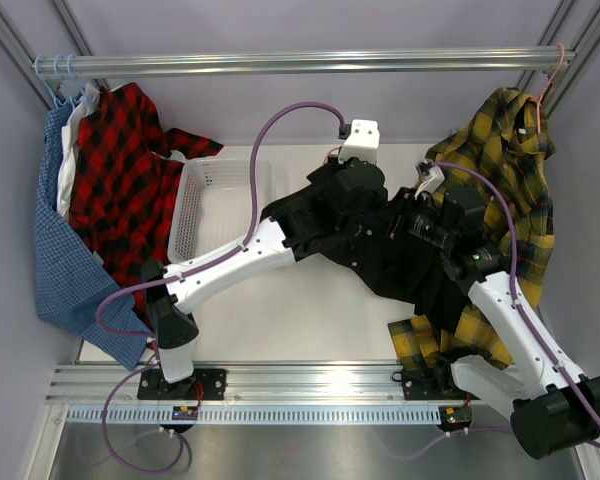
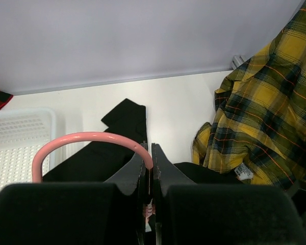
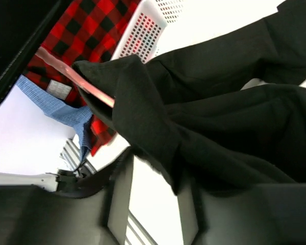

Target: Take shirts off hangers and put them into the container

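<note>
The black shirt is bunched above the table's middle, between the two arms. My left gripper is shut on the hook of its pink hanger, with the white container just to its left. My right gripper is open; a fold of the black shirt hangs between its fingertips, and the hanger's pink bar shows under the cloth. The yellow-and-black plaid shirt hangs from a pink hanger at the rail's right end, its hem resting on the table.
A red-and-black plaid shirt and a blue checked shirt hang at the left end of the metal rail, draping down to the left of the container. The arm bases sit on a slotted rail at the near edge.
</note>
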`<state>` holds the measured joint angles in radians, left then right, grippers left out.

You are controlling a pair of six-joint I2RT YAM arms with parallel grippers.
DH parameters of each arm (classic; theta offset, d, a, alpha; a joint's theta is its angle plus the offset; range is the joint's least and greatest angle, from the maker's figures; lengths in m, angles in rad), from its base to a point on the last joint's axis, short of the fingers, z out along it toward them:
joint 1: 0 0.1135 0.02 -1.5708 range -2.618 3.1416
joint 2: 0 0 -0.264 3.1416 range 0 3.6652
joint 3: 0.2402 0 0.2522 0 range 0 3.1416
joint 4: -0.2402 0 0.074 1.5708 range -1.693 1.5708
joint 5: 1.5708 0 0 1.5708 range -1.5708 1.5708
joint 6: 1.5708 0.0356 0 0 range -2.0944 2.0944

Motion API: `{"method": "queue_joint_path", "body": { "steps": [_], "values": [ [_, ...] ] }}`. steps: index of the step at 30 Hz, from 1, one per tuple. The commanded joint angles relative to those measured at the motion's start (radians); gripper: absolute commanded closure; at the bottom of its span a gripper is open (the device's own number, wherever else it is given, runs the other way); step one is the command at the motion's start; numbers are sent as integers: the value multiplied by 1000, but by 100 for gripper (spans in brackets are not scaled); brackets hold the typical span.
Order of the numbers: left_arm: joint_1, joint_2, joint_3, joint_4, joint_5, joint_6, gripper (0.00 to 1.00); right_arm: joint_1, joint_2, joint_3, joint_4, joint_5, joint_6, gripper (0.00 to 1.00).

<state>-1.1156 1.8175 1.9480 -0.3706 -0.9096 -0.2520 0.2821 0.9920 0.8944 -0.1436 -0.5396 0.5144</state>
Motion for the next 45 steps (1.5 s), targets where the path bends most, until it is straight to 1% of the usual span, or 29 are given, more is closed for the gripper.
{"method": "queue_joint_path", "body": {
  "steps": [1,3,4,6,10,11,14,17,22,28,32,36,40,43,45],
  "values": [
    [-1,-27,0,44,-6,-50,100,9,0,93,0,20,-31,73],
    [8,-35,-7,39,-9,-53,100,11,-15,144,-68,29,-42,86],
    [11,-41,-14,38,-6,-59,100,9,-21,165,-95,33,-57,95],
    [23,-58,-34,33,-2,-69,100,9,-44,228,-178,76,-70,100],
    [46,-96,-70,21,15,-98,100,9,-78,346,-339,229,-93,100],
    [53,-104,-84,22,12,-96,100,9,-84,391,-400,246,-97,100],
    [69,-130,-100,16,8,-99,100,9,-90,454,-506,309,-123,100],
    [89,-159,-129,13,6,-107,100,9,-102,482,-591,360,-149,100],
    [106,-211,-201,30,21,-99,100,9,-124,485,-678,438,-189,100],
    [114,-311,-326,139,70,-35,100,6,-133,472,-767,498,-220,100],
    [114,-366,-392,170,116,-6,100,8,-131,471,-798,529,-228,100],
    [122,-425,-437,180,107,-33,100,6,-125,468,-827,526,-228,100],
    [131,-406,-413,144,20,-53,100,6,-133,469,-872,471,-221,100],
    [132,-371,-380,137,-72,-59,100,6,-128,544,-934,440,-224,100],
    [132,-353,-368,134,-90,-67,100,6,-122,575,-958,426,-221,100]
  ]
}}
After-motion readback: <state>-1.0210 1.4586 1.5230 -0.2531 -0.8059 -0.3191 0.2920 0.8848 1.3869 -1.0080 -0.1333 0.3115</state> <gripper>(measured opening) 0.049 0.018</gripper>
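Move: The right hand's half-open fingers stand around a fold of the black shirt, so that fold is practically at the hand point. The yellow plaid shirt hangs some 17 cm to its right, about 4 cm farther out and 8 cm lower. The left hand already grips the pink hanger; from it the fold lies about 7 cm right, 6 cm nearer and 9 cm below, and the container roughly 24 cm left, 3 cm farther out, 32 cm below. Pulling apart: the right fingers shut on the black shirt's fold, then the hand swings up about 11 cm while going right and back, sinks half of that again, and ends some 9 cm to the right and 7 cm back, rolling left side down and turning clockwise about 20 degrees. Meanwhile the left hand, still pinching the hanger, draws it about 8 cm left, towards the container. ##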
